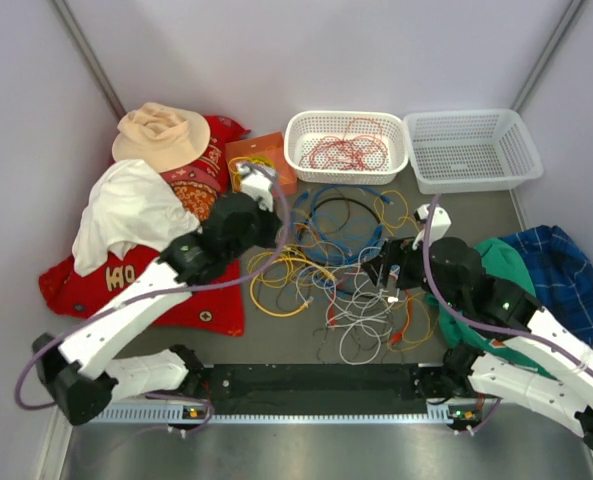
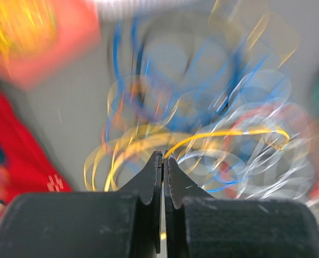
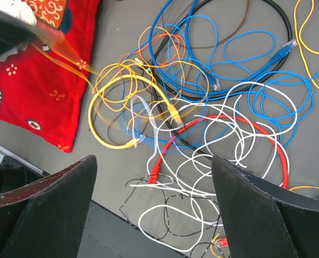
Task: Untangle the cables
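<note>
The cables [image 1: 346,265] lie in a tangled heap of yellow, blue, white, red and black wires on the grey table between my two arms. In the blurred left wrist view, my left gripper [image 2: 164,157] is shut on a thin yellow cable [image 2: 224,134] that arcs away to the right from its tips. In the top view my left gripper [image 1: 274,243] is at the heap's left edge. My right gripper [image 3: 154,161] is open and empty above the white cables [image 3: 224,145], red cable [image 3: 164,156] and yellow cable [image 3: 103,134]. In the top view my right gripper [image 1: 386,278] is at the heap's right side.
A white basket [image 1: 298,135] holding red wires and a second white basket [image 1: 471,150] stand at the back. An orange box [image 1: 266,155] is beside them. Red cloth [image 1: 201,295], white cloth [image 1: 126,215] and a hat [image 1: 161,135] lie left; green [image 1: 506,265] and plaid cloth [image 1: 561,270] lie right.
</note>
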`<action>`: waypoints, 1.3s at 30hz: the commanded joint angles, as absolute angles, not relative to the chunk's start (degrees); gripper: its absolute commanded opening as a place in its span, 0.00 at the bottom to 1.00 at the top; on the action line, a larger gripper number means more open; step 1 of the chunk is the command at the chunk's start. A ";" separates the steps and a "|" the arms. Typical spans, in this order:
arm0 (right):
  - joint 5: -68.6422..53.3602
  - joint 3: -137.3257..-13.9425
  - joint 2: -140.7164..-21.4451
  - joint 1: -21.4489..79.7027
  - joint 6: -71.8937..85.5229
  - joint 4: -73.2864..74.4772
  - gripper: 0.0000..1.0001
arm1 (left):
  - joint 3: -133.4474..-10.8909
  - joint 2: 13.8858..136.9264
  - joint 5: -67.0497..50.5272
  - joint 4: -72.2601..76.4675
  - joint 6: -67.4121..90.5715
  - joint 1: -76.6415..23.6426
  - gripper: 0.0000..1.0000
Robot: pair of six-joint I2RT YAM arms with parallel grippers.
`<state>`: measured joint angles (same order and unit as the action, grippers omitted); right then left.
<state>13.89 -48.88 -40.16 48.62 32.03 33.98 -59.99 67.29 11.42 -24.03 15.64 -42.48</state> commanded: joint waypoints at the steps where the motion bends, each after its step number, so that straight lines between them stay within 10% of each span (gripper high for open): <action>1: 14.50 -53.08 -39.37 48.69 29.36 31.47 0.86 | -71.07 57.93 11.51 -22.23 13.28 -42.63 0.00; 24: 7.40 -55.72 -42.62 48.60 27.16 22.60 0.86 | -116.70 77.69 11.26 -26.45 8.86 -42.63 0.00; 39: 0.18 -69.60 -68.36 48.69 19.16 2.91 0.85 | -115.05 78.66 6.77 -26.89 13.09 -42.63 0.00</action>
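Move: Some 16 cm straight beneath the left hand, perhaps 2 cm to its right, is the yellow tangle from which its shut fingers are already drawing a thin yellow cable. The blue cables lie about 10 cm ahead and 16 cm right of that hand on the table, the orange box some 30 cm ahead and 5 cm left. From the open right hand, the lifted yellow strand is about 8 cm ahead, 20 cm left and 9 cm lower; white cables lie 18 cm below it, some 4 cm left. Hauling the pinched yellow cable up out of the tangle, the left hand climbs about 34 cm, fast at first and then easing, while its fingers tip up some 30 degrees and keep their hold. The right hand, lifting only slightly at first, then swings left, up and forward (some 11 cm left) towards the hanging yellow strand, fingers staying open and turning left. ##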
